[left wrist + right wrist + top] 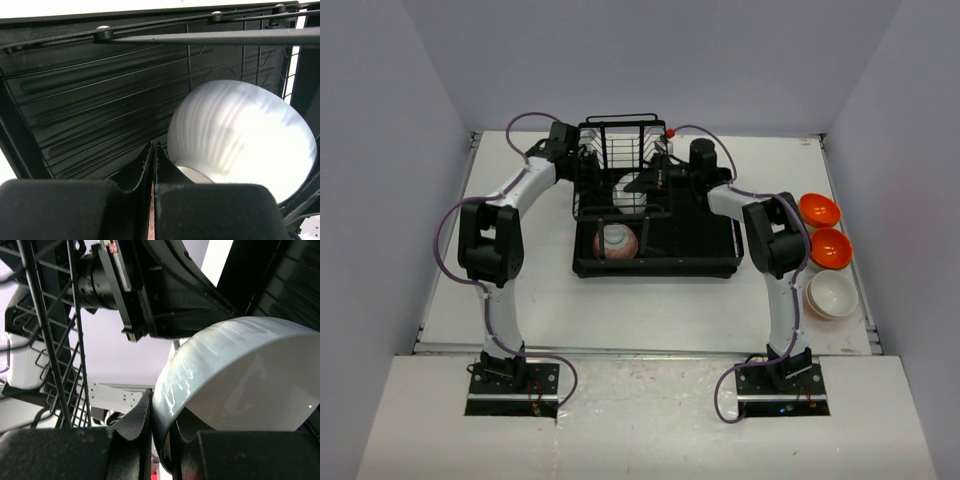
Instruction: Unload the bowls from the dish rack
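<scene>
The black dish rack (700, 255) stands at the table's far middle. A white bowl (632, 190) leans on edge in its wire section, and a pink-patterned bowl (616, 242) lies on the tray in front. My right gripper (652, 180) reaches in from the right. In the right wrist view the right gripper (162, 407) is shut on the white bowl's (235, 385) rim, one finger outside and one inside. My left gripper (584, 166) is at the rack's left side. In the left wrist view the left gripper (154, 148) is shut and empty, just left of the white bowl (240, 135).
Two orange bowls (819, 210) (830, 247) and a white bowl (832, 295) sit in a row near the table's right edge. The rack's upright wires (55, 355) and a top bar (200, 37) run close around both grippers. Grey walls enclose the table.
</scene>
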`<act>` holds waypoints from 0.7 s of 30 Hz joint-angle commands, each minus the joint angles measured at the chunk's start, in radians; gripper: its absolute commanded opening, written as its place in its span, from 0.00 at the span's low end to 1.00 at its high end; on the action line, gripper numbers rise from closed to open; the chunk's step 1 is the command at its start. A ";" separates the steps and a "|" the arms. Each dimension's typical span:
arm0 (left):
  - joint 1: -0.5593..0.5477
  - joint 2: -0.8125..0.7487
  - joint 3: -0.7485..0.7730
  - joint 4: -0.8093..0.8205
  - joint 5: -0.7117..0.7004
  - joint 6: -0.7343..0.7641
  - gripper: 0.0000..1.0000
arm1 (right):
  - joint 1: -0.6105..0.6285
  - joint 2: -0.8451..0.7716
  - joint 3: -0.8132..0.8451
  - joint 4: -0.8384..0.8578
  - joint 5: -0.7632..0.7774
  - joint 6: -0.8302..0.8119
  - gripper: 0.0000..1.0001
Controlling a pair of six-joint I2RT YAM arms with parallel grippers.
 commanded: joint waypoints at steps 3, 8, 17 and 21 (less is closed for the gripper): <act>-0.029 -0.010 0.023 0.004 0.031 0.011 0.00 | -0.003 -0.096 -0.112 0.082 -0.012 0.019 0.00; -0.009 -0.018 0.021 0.021 0.053 0.011 0.01 | -0.004 -0.155 -0.208 0.222 -0.037 0.095 0.00; 0.025 -0.061 -0.013 0.041 0.067 0.018 0.18 | -0.069 -0.289 -0.277 0.141 -0.032 0.031 0.00; 0.048 -0.089 -0.056 0.056 0.070 0.023 0.25 | -0.113 -0.367 -0.210 -0.271 -0.014 -0.237 0.00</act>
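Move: The right hand holds the white bowl by its rim. The stacked pale bowls on the bare table at the far right lie some 50 cm to its right, 27 cm back and 14 cm below. The nearer orange bowl is about 50 cm right and 15 cm back. The pink bowl, still in the rack, is about 4 cm left, 13 cm back and 12 cm lower. From the left hand, the stacked bowls are about 61 cm right, 30 cm back and 8 cm lower. Still pinching the white bowl's rim, the right hand draws it out from under the wire tier: first about 4 cm back with a little rightward drift, then mainly rightward and slightly up, about 5 cm to the right in all, with the wrist almost steady. The left hand stays within a centimetre while its shut fingers part to roughly a quarter open. ##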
